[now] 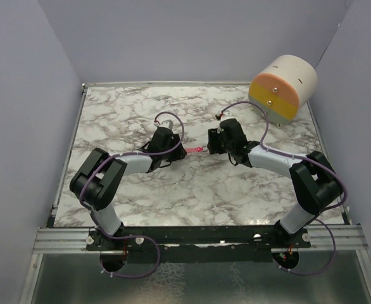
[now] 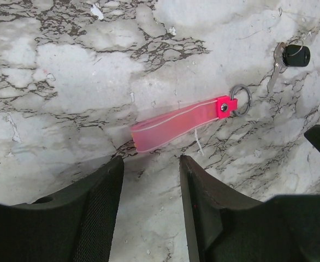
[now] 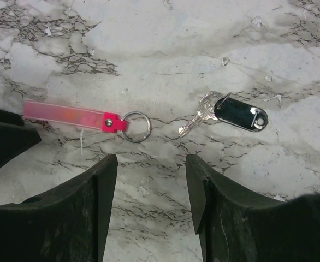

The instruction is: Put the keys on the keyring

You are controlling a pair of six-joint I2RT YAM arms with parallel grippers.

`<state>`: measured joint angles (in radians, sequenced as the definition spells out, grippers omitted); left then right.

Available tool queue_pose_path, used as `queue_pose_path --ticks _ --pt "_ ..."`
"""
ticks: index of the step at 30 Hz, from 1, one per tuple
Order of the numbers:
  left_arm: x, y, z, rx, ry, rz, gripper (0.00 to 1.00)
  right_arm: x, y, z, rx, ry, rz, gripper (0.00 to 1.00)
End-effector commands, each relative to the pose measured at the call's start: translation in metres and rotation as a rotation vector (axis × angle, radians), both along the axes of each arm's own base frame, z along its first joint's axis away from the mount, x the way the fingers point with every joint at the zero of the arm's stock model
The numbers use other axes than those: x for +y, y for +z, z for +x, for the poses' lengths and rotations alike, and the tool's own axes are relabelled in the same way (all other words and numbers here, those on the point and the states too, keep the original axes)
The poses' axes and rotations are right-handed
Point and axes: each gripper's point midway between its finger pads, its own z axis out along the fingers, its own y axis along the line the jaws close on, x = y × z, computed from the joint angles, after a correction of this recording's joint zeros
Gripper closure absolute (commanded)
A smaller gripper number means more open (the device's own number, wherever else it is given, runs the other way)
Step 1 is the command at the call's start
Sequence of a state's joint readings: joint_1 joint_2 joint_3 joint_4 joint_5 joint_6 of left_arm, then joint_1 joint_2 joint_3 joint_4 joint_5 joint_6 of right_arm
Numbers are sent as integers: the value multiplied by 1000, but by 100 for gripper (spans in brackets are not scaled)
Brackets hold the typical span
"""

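The keyring, a pink strip with a thin metal ring at one end, lies flat on the marble table between both arms. The key, silvery with a black oval tag, lies just beyond the ring, apart from it. My left gripper is closing at the strip's free end. The right gripper is open, above bare table just short of the ring and the key.
A round cream, orange and yellow drum stands at the back right corner. Purple walls close in the table on three sides. Each gripper's dark finger shows at the edge of the other's wrist view.
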<state>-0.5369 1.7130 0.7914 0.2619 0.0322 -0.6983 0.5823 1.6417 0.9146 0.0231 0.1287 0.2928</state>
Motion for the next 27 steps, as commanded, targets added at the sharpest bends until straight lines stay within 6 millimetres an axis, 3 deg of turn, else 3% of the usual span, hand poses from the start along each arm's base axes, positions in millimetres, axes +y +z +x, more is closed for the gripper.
queue_pose_path --ticks 1,8,15,27 --pt "3 -2 9 -18 18 32 53 6 11 2 -30 27 35 46" --pt "7 -6 15 -20 40 53 54 11 8 2 -29 63 36 47" --pt "13 -1 16 -29 67 46 54 42 7 -4 -42 201 65 48" --pt "73 35 5 -94 244 14 49 102 -2 -12 -24 237 21 48"
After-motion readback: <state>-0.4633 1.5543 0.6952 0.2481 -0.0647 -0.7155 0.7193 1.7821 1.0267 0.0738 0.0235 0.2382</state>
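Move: Nearest to the empty right hand is the ring of the keyring, about 4 cm ahead and 3 cm to its left. The middle of the keyring's pink strap, towards which it heads, lies some 3 cm ahead and 8 cm left, and the keys about 8 cm ahead and 3 cm right; all are roughly 5 cm below. From the left hand, the strap's middle is about 3 cm ahead, 4 cm right and 3 cm below. Sweeping left some 8 cm, slightly back and with a small dip, the right hand leaves the keys' side and comes in towards the pink strap from the near side, turning about 15 degrees counter-clockwise, fingers staying half open. The left hand first eases forward a centimetre, then clears away from the strap, about 5 cm left and 2 cm up, also open and empty. ##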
